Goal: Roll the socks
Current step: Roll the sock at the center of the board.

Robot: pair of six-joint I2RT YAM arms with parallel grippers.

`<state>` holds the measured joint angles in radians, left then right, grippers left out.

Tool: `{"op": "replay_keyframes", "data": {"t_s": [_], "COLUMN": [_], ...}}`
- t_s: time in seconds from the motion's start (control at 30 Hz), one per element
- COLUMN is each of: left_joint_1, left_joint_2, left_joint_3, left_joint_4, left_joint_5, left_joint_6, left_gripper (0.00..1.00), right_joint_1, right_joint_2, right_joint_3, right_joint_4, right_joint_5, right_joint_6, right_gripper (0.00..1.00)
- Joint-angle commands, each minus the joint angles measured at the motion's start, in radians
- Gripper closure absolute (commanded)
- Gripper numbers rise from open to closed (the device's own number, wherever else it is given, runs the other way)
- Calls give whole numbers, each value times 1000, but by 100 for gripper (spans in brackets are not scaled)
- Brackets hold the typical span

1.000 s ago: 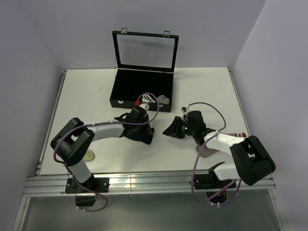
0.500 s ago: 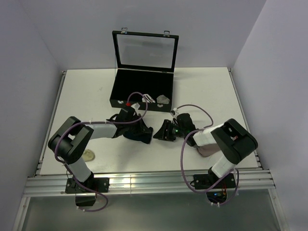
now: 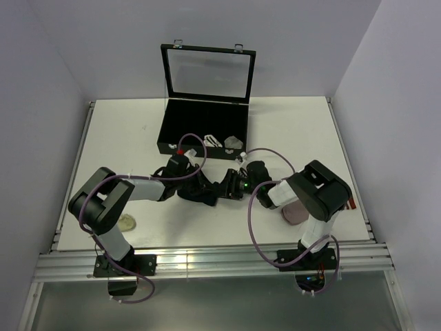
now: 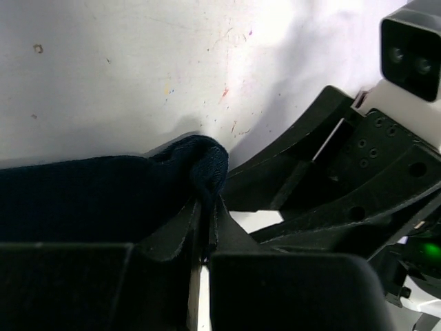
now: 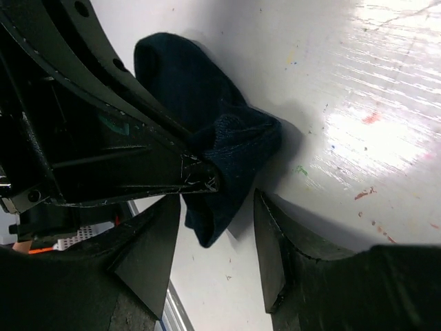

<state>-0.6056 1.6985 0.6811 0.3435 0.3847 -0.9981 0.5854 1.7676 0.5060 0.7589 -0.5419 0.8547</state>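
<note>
A navy sock [image 3: 198,194] lies bunched on the white table between the two arms. My left gripper [image 4: 207,207] is shut on an edge of the navy sock [image 4: 103,193], which bulges above the jaws. My right gripper [image 5: 217,227] is open, its fingers on either side of the hanging end of the navy sock [image 5: 220,158], right up against the left gripper's fingers [image 5: 138,155]. In the top view the right gripper [image 3: 222,189] meets the left gripper [image 3: 203,186] at the sock. Two rolled light socks [image 3: 234,143] sit in the black case.
An open black case [image 3: 204,124] with a clear lid stands at the back centre. A pinkish fabric piece [image 3: 296,214] lies by the right arm. A small round object [image 3: 127,222] lies near the left arm's base.
My right gripper has moved left across the table to the navy sock and the left gripper. The left gripper and sock stayed in about the same place.
</note>
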Motion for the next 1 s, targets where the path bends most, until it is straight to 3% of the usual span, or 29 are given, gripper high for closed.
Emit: {"op": "replay_keyframes", "data": {"t_s": [0.0, 0.2, 0.3, 0.43, 0.5, 0.63, 0.83, 0.97], "left_joint_1": [4, 6, 6, 7, 7, 7, 7, 6], "left_joint_2": [-13, -16, -19, -14, -13, -13, -29, -80], "left_joint_3": [-12, -18, -26, -31, -37, -32, -3, 24], "left_joint_4": [87, 107, 124, 121, 121, 103, 55, -23], "left_joint_5": [28, 25, 23, 14, 0, -24, -61, -115], "left_joint_6": [-33, -37, -39, -36, -30, -7, 18, 27], "left_gripper": [91, 91, 91, 90, 89, 80, 59, 53], "right_joint_1": [10, 11, 11, 5, 2, 4, 4, 25], "right_joint_2": [46, 90, 95, 50, 24, -55, -109, -125], "right_joint_3": [6, -9, -15, -15, -3, 42, 143, 221], "right_joint_4": [26, 62, 63, 11, -70, -262, -564, -751], "right_joint_5": [2, -16, -18, -3, 10, 88, 177, 259], "right_joint_6": [3, 9, 6, -34, -58, -155, -241, -279], "right_gripper": [46, 50, 57, 73, 78, 99, 100, 100]}}
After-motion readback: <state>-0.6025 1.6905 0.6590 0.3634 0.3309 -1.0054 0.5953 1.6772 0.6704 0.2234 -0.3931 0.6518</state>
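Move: The navy sock lies mostly to the left of both grippers: its middle is about 7 cm left, 1 cm back and 2 cm below the open right fingers, whose tips already straddle its folded right end. From the left hand, which still pinches that end, the sock's middle is some 3 cm left, 2 cm back and 2 cm down. The open black box is about 23 cm ahead of the left hand and 1 cm to its left. Right fingers shut on the folded end of the navy sock, taking it over from the left hand: the hand eases down about 1.5 cm as they close, then draws some 3 cm to the right, the fingertips tipping down about 20 degrees. Meanwhile the left fingers open roughly halfway and let go of the sock, that hand staying nearly in place. ##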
